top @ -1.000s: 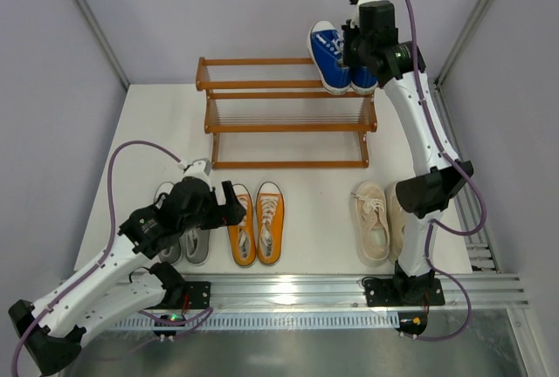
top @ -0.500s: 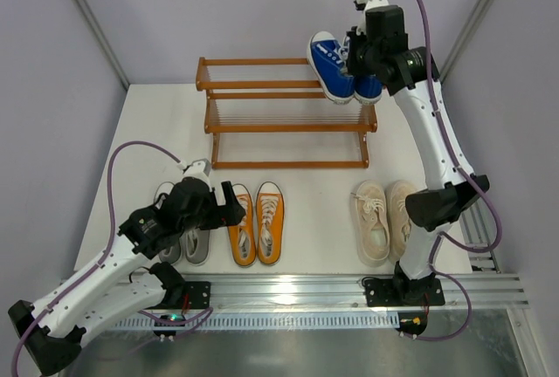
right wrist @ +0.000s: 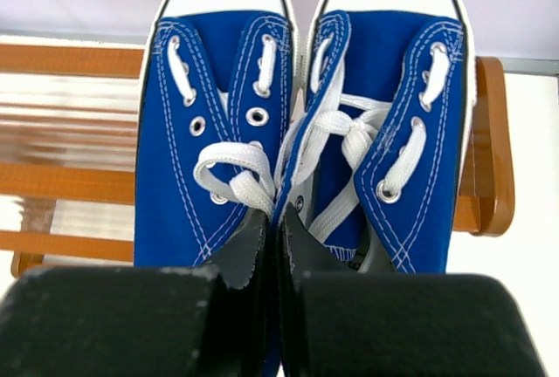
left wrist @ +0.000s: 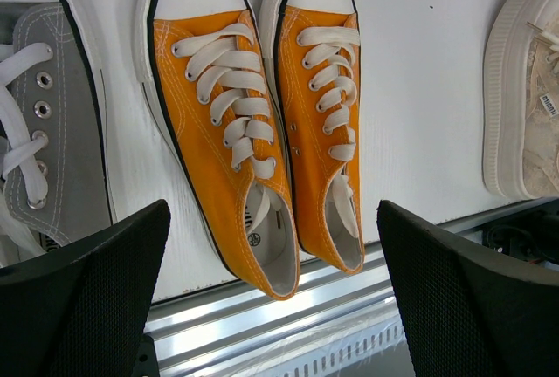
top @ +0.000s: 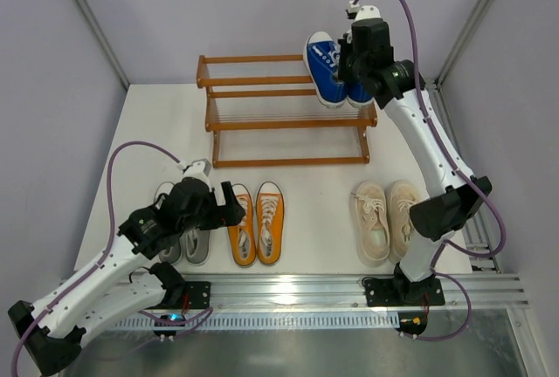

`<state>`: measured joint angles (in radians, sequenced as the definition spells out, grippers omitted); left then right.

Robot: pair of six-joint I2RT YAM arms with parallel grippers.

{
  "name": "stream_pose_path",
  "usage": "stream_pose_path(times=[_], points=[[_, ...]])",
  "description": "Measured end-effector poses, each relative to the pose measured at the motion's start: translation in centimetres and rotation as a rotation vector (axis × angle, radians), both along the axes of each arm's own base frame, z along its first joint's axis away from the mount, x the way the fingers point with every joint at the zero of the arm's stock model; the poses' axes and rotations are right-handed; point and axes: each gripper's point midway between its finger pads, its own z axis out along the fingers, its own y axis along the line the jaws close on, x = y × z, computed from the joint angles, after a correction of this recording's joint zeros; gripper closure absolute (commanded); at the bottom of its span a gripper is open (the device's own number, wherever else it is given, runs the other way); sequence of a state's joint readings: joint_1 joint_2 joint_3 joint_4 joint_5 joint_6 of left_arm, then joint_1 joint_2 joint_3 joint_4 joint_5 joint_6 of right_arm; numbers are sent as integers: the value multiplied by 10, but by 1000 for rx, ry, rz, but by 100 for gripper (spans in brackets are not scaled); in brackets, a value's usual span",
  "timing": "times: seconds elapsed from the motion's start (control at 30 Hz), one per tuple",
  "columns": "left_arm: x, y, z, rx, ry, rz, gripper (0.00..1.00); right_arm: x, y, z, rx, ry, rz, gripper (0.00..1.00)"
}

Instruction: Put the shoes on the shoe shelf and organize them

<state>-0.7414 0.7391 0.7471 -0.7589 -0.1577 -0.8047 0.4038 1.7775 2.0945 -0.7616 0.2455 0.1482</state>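
Note:
My right gripper (right wrist: 278,220) is shut on the inner edges of the pair of blue shoes (right wrist: 306,106), pinching both together. It holds the blue shoes (top: 334,67) over the right end of the orange-brown shoe shelf (top: 262,89), toes toward the back wall; whether they touch the top tier I cannot tell. My left gripper (top: 234,204) is open above the heels of the orange shoes (top: 257,222), holding nothing. In the left wrist view the orange shoes (left wrist: 262,124) lie between the wide-apart fingers (left wrist: 463,298). Grey shoes (top: 185,242) lie under the left arm. Cream shoes (top: 384,218) lie right.
A metal rail (top: 306,294) runs along the near table edge, just behind the orange shoes' heels. Frame posts (top: 472,19) rise at the back corners. The right arm's elbow (top: 445,207) hangs beside the cream shoes.
The right arm has swung the blue shoes slightly toward the near table edge over the shelf's right end, and its elbow has shifted right. The left arm has not moved.

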Motion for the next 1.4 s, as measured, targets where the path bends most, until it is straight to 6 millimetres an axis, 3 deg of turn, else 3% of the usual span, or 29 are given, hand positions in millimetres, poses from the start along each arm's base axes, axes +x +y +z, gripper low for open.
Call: stream_pose_path(times=[0.37, 0.67, 0.7, 0.77, 0.83, 1.03, 1.23, 1.33, 1.4], points=[[-1, 1, -2, 3, 4, 0, 0, 2, -6, -2, 48, -90, -191, 96], [-1, 1, -2, 4, 3, 0, 0, 2, -8, -2, 50, -97, -211, 95], [-1, 1, -2, 4, 3, 0, 0, 2, -8, -2, 47, -96, -208, 91], [-1, 1, -2, 3, 4, 1, 0, 2, -7, -1, 43, -97, -202, 67], [-1, 1, -2, 4, 4, 1, 0, 3, -7, 3, 40, -106, -196, 53], [-1, 1, -1, 1, 2, 1, 0, 5, -2, 17, 37, -145, -157, 31], [-2, 2, 0, -3, -1, 2, 0, 2, -2, 24, 29, -160, -129, 19], [-2, 2, 1, -6, -3, 1, 0, -10, -5, 39, 47, -196, -115, 12], [-2, 2, 3, -15, -14, -1, 0, -32, -12, 55, 71, -249, -104, 6]])
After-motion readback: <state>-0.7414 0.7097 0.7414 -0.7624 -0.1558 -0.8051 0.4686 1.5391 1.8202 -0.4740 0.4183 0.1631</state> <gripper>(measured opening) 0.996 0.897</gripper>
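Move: Between the two blue shoes, the shut right fingers still pinch their adjoining sides. The shelf spot for the pair lies about 1 cm ahead and 6 cm below, level sideways. The left blue shoe's middle is roughly 2 cm ahead, 4 cm left, 3 below; the right one's 2 ahead, 4 right, 3 below. The shelf's right end is some 10 cm right, level, 5 below. From the left hand, that spot lies about 31 cm ahead, 29 right, 15 above. Turning clockwise by some 10 degrees while nearly in place, the right hand keeps its pinch on the blue shoes' inner sides to square the pair on the top shelf, then pauses. The fingers next open wide and let go, and the hand lifts about 5 cm, finally drawing back some 3 cm, its fingertips tilting up. ##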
